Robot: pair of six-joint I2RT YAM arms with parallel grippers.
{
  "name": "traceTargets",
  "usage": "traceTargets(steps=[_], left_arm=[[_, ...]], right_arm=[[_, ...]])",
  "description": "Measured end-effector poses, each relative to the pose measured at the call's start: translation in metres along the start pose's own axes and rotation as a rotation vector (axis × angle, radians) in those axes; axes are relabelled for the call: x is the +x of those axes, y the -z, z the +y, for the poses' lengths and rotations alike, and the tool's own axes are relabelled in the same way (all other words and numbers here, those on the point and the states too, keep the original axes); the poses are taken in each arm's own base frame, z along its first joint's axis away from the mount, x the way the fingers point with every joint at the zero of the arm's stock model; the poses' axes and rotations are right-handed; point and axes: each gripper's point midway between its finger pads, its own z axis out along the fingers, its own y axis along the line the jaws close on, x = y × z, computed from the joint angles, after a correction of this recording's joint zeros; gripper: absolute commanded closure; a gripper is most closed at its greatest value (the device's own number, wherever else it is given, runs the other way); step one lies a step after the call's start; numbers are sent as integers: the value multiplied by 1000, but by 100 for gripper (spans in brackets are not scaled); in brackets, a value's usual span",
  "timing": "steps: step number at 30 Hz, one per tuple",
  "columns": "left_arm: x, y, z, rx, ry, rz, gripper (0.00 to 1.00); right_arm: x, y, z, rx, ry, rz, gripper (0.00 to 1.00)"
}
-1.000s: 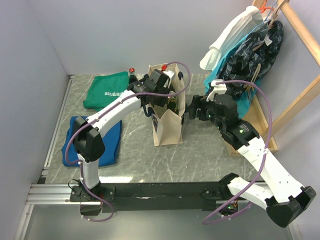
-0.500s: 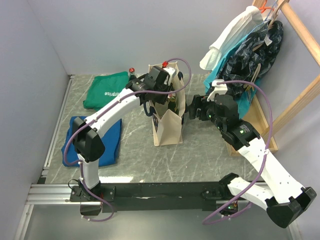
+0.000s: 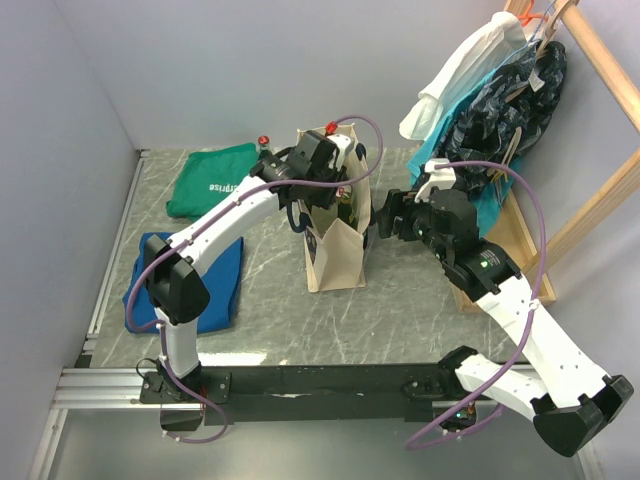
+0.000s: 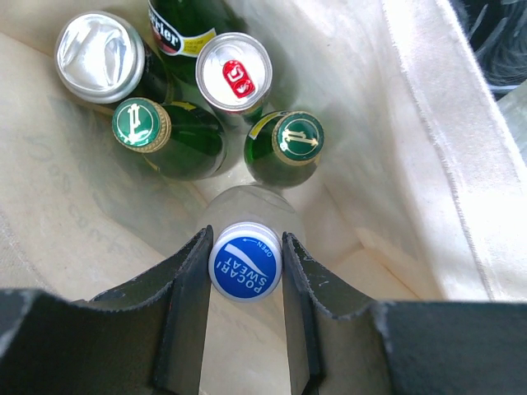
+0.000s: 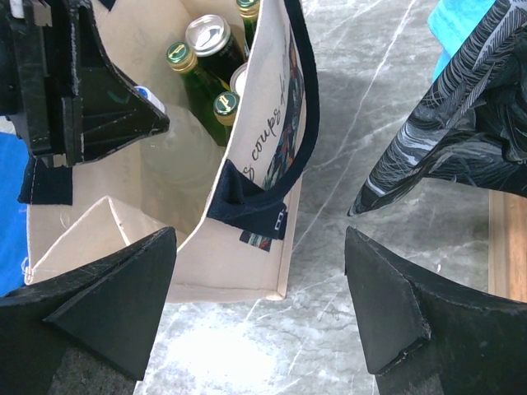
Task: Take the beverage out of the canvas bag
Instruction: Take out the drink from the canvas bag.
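The cream canvas bag (image 3: 335, 258) with navy handles stands upright mid-table. Inside it stand green glass bottles (image 4: 142, 123), cans (image 4: 234, 72) and a clear bottle with a blue Pocari Sweat cap (image 4: 244, 262). My left gripper (image 4: 244, 271) reaches down into the bag from above (image 3: 338, 190) and is shut on that blue cap, one finger pressed against each side. My right gripper (image 5: 259, 313) hangs open just right of the bag (image 3: 385, 222), over bare table beside the bag's side wall (image 5: 263, 140), holding nothing.
A green cloth (image 3: 213, 178) and a small red-capped bottle (image 3: 264, 142) lie at the back left. A blue cloth (image 3: 185, 285) lies at the left. A wooden rack with hanging clothes (image 3: 500, 90) stands close behind my right arm.
My left wrist has shifted slightly up and back over the bag, still gripping the cap. The right arm has barely moved.
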Motion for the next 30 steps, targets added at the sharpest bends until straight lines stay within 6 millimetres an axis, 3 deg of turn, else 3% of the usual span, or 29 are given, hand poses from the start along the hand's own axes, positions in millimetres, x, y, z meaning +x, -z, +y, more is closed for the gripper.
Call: traceTargets(steps=[9, 20, 30], left_arm=[[-9, 15, -3, 23, 5, -30, 99], [-31, 58, -7, 62, 13, -140, 99], [-31, 62, -7, 69, 14, -153, 99]], right_arm=[[7, 3, -3, 1, -3, 1, 11], [6, 3, -3, 2, -4, -2, 11], [6, 3, -5, 23, -35, 5, 11]])
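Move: My left hand already holds the blue-capped drink by its cap inside the canvas bag. The bag's mouth centres about 2 cm ahead, 3 cm right and 2 cm above this hand. The nearest green bottle is roughly 2 cm ahead and 6 cm right, its middle some 12 cm lower; the coke bottle outside stands about 11 cm ahead, 12 cm left and 11 cm lower. From my right hand the mouth is around 7 cm ahead, 9 cm left and 4 cm below. Keeping my pinch on the blue cap, I draw the drink up out of the bag with my left hand, about 6.5 cm, easing back some 2 cm as it climbs. I tilt the wrist up and roll its left side down by just under 10 degrees in all; most of the rise comes in one quick pull, then I nearly stop. ##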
